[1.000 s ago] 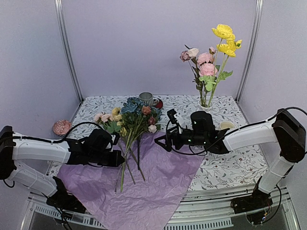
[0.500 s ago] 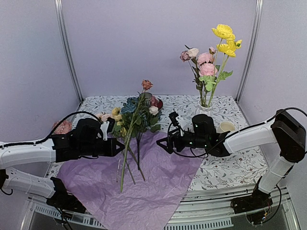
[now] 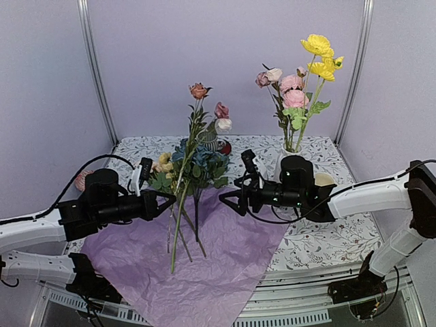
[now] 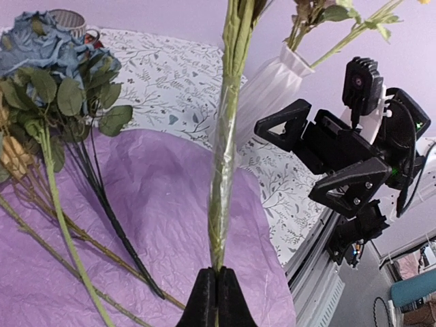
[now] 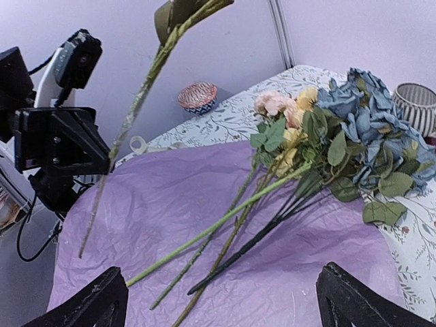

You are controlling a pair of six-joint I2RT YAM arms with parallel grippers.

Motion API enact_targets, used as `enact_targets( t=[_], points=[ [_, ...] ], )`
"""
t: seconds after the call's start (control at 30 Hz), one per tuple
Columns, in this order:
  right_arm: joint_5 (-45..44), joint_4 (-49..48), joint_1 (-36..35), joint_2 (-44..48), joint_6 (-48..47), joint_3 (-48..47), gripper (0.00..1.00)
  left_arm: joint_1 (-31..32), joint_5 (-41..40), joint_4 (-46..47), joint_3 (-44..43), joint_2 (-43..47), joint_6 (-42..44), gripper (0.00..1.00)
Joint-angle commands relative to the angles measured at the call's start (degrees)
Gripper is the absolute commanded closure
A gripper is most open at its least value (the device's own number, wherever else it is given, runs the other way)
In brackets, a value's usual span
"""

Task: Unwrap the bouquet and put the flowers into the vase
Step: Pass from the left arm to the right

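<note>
My left gripper [image 3: 169, 199] is shut on a long green flower stem [image 4: 225, 136] and holds it nearly upright above the pink-purple tissue paper [image 3: 225, 252]. Its rust and pink blooms [image 3: 199, 90] stand high over the table. In the left wrist view the fingertips [image 4: 216, 276] pinch the stem. The other flowers [image 3: 194, 163] lie on the paper, blue and cream heads towards the back. My right gripper [image 3: 228, 197] hangs open just right of the raised stem, with nothing between its fingers [image 5: 102, 300]. The white ribbed vase [image 3: 291, 151] at the back right holds pink and yellow flowers.
A striped grey cup [image 3: 208, 139] stands behind the lying flowers. A cream mug [image 3: 321, 179] sits beside the right arm, near the vase. A small patterned bowl [image 5: 197, 97] is at the table's left edge. The tissue paper overhangs the near edge.
My left gripper has risen and tilted up, lifting one stem out of the lying flowers until its blooms stand high. The right gripper has risen slightly, still open.
</note>
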State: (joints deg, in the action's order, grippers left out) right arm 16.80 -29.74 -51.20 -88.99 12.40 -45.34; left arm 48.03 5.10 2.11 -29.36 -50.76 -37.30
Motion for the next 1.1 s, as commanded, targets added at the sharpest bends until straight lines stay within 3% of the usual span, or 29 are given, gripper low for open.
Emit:
enact_targets(
  t=[0.0,0.33,0.53,0.73,1.07],
  points=[
    [-0.33,2.53,-2.44,3.55,0.38,-3.16,0.02,-0.39,4.01,10.54,2.32,1.76,2.77,1.00],
    [1.66,2.97,-3.04,7.88,5.43,-6.16,0.06,-0.35,9.65,20.86,4.13,2.33,3.82,1.00],
    [3.33,1.44,-4.09,7.61,7.05,-8.13,0.16,-0.26,12.19,26.08,5.51,2.19,3.48,1.00],
    [5.69,-0.78,-5.21,4.19,8.06,-12.97,0.35,0.05,13.80,29.84,6.56,1.98,3.35,1.00],
    [7.14,-3.04,-7.66,-2.80,8.52,-21.25,0.47,0.99,14.67,32.36,7.72,2.16,3.41,1.00]
  ],
)
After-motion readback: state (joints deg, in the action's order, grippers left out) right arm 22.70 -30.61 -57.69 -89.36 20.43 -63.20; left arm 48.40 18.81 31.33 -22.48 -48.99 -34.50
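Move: The left hand has the rose stems pinched; the right gripper waits open about 17 cm to its right, some 3 cm farther out and about level. From the right hand, the stretch of stem just above the left fingers lies roughly 16 cm left, 2 cm back and 5 cm up. The blue flowers on the paper are about 25 cm ahead, 11 cm left and 13 cm below it, the vase some 13 cm ahead and 19 cm right. Still pinching the rose stems, the left hand lifts them about 7 cm, easing back and slightly right as its fingers tilt up and swing clockwise. The open right gripper rises some 15 cm, drawing back a little, then swings 5 or 6 cm left towards the stems above the left fingers, tipping its fingers up and narrowing to about half open, not yet gripping. ##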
